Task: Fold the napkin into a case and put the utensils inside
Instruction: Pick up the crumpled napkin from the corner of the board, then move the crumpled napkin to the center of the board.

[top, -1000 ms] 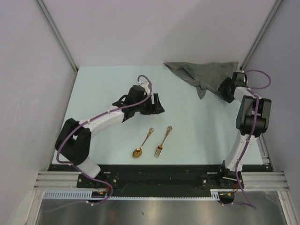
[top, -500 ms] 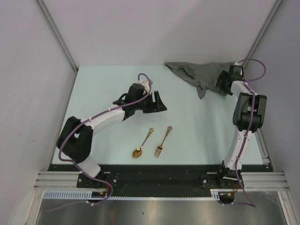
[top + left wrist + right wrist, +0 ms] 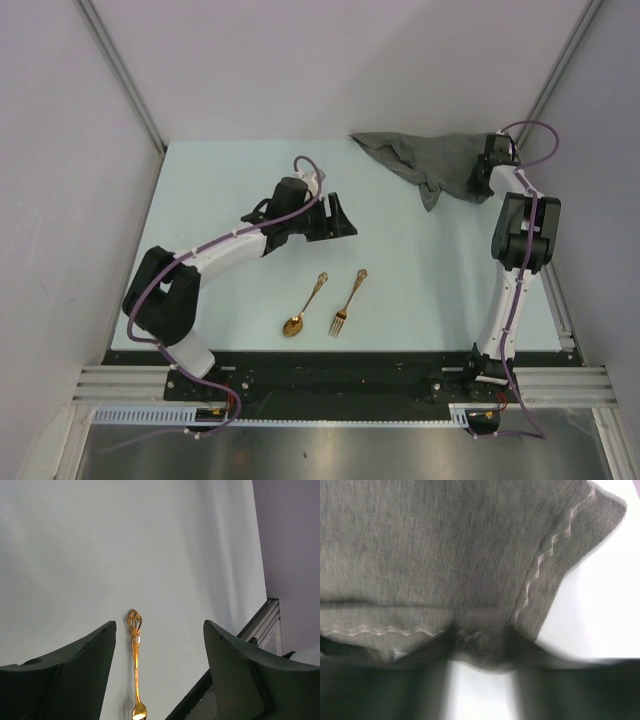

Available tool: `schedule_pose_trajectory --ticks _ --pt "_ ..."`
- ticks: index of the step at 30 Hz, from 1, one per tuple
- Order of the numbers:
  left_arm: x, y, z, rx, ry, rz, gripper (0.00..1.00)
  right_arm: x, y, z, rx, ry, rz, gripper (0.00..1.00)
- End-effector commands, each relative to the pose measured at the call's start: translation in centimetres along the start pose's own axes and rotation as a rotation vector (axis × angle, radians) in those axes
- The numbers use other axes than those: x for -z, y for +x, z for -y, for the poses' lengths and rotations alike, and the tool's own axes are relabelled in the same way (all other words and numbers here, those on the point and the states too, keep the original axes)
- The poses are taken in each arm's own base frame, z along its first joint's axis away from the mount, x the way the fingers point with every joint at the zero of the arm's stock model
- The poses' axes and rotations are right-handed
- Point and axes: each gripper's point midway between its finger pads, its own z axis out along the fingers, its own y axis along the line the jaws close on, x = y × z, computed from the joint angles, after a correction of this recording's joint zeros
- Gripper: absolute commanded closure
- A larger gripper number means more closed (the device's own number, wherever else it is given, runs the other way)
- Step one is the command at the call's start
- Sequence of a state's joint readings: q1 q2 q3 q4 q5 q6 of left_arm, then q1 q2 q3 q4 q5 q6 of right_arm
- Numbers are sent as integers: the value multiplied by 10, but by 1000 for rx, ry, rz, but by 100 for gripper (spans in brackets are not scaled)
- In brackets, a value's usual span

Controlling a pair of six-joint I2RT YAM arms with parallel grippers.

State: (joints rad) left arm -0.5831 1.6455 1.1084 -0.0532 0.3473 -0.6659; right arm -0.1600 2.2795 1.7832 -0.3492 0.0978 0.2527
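Observation:
The dark grey napkin (image 3: 425,160) lies crumpled at the table's back right. My right gripper (image 3: 480,181) is at its right edge. In the blurred right wrist view the napkin (image 3: 445,545) fills the top, and its bunched hem sits between the fingertips of my right gripper (image 3: 482,647), whose jaws still stand apart. The gold spoon (image 3: 303,308) and gold fork (image 3: 348,300) lie side by side near the front. My left gripper (image 3: 341,217) hovers open behind them. Between the fingertips of that gripper (image 3: 160,625) one gold utensil (image 3: 134,665) shows, its head cut off.
Grey walls enclose the table on the left, back and right. A black rail (image 3: 330,372) runs along the near edge between the arm bases, and it shows again in the left wrist view as a dark strip (image 3: 225,660).
My right gripper has moved back along the napkin's right edge toward the corner, and its jaws have narrowed. The left arm has shifted slightly right.

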Motion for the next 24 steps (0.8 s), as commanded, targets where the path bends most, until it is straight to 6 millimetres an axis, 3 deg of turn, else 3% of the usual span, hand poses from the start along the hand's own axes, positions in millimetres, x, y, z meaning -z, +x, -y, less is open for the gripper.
schedule_pose_trajectory --ticks 1,2,3,4,5,6,7,8,9,10,12,13,14,15,16,17,18,19,20,21,24 --pt "-2 -26 14 46 58 48 25 10 -17 -14 42 -14 -2 84" --pt "-3 -33 17 59 72 75 25 16 -15 -25 56 -21 -4 96" --pt "-5 -40 16 71 64 99 25 35 -27 -33 53 -30 27 97" --pt "-5 -48 12 93 52 121 25 43 -19 -37 64 -29 10 97" --pt "-9 -52 6 134 40 130 25 56 -13 -54 83 -51 10 99" --pt "-11 -63 -3 160 3 176 25 86 -25 -61 74 -63 53 100" --pt "-11 -77 -8 201 -16 212 25 93 -4 -58 76 -37 15 100" --pt "-18 -83 -19 221 -44 231 25 109 4 -64 75 -58 12 100" --pt "-21 -91 -25 231 -60 253 25 139 -6 -66 37 -87 58 100" --pt "-21 -111 -30 237 -97 302 25 145 23 -54 21 -75 8 100" --pt "-33 -122 -46 251 -154 313 25 170 47 -63 5 -128 -6 100" --pt "-30 -138 -47 246 -172 346 24 207 43 -66 -5 -198 52 100" --pt "-31 -141 -52 254 -187 344 24 210 76 -55 0 -192 4 100" --pt "-35 -143 -59 262 -200 345 24 224 88 -51 -14 -216 6 100" --pt "-32 -151 -63 266 -202 362 24 258 84 -51 -44 -284 66 100" --pt "-31 -154 -66 269 -204 375 24 274 91 -50 -65 -328 76 100" --pt "-30 -156 -67 268 -201 381 23 273 118 -36 -84 -308 39 100" --pt "-31 -158 -71 267 -201 385 23 282 125 -31 -123 -317 44 100" --pt "-34 -154 -73 264 -199 372 22 304 123 -27 -147 -356 110 100" --pt "-38 -158 -69 254 -176 380 21 302 138 -19 -162 -341 93 100" --pt "-60 -143 -79 285 -189 303 21 312 157 -7 -201 -333 50 100"
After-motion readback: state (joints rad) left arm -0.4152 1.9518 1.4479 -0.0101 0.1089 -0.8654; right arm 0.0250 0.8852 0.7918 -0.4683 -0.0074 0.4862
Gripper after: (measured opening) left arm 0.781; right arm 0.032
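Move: The napkin's near-right hem already sits between the right fingers, right at the hand point; the napkin's middle is roughly 12 cm ahead and 12 cm left. From the left hand, the napkin's middle lies some 34 cm ahead, 36 cm to the right and 12 cm below. The fork is about 12 cm back and 4 cm right of the left hand, the spoon about 12 cm back and 8 cm left, both 13 cm below. Staying low at first, the right hand shuts its half-closed fingers to pinch the napkin's near-right hem, then sweeps back about 27 cm, left and up, keeping hold while its fingers tilt up some 20 degrees. The left hand glides forward about 16 cm and a little left towards the napkin's left end, turning counter-clockwise, fingers open. ##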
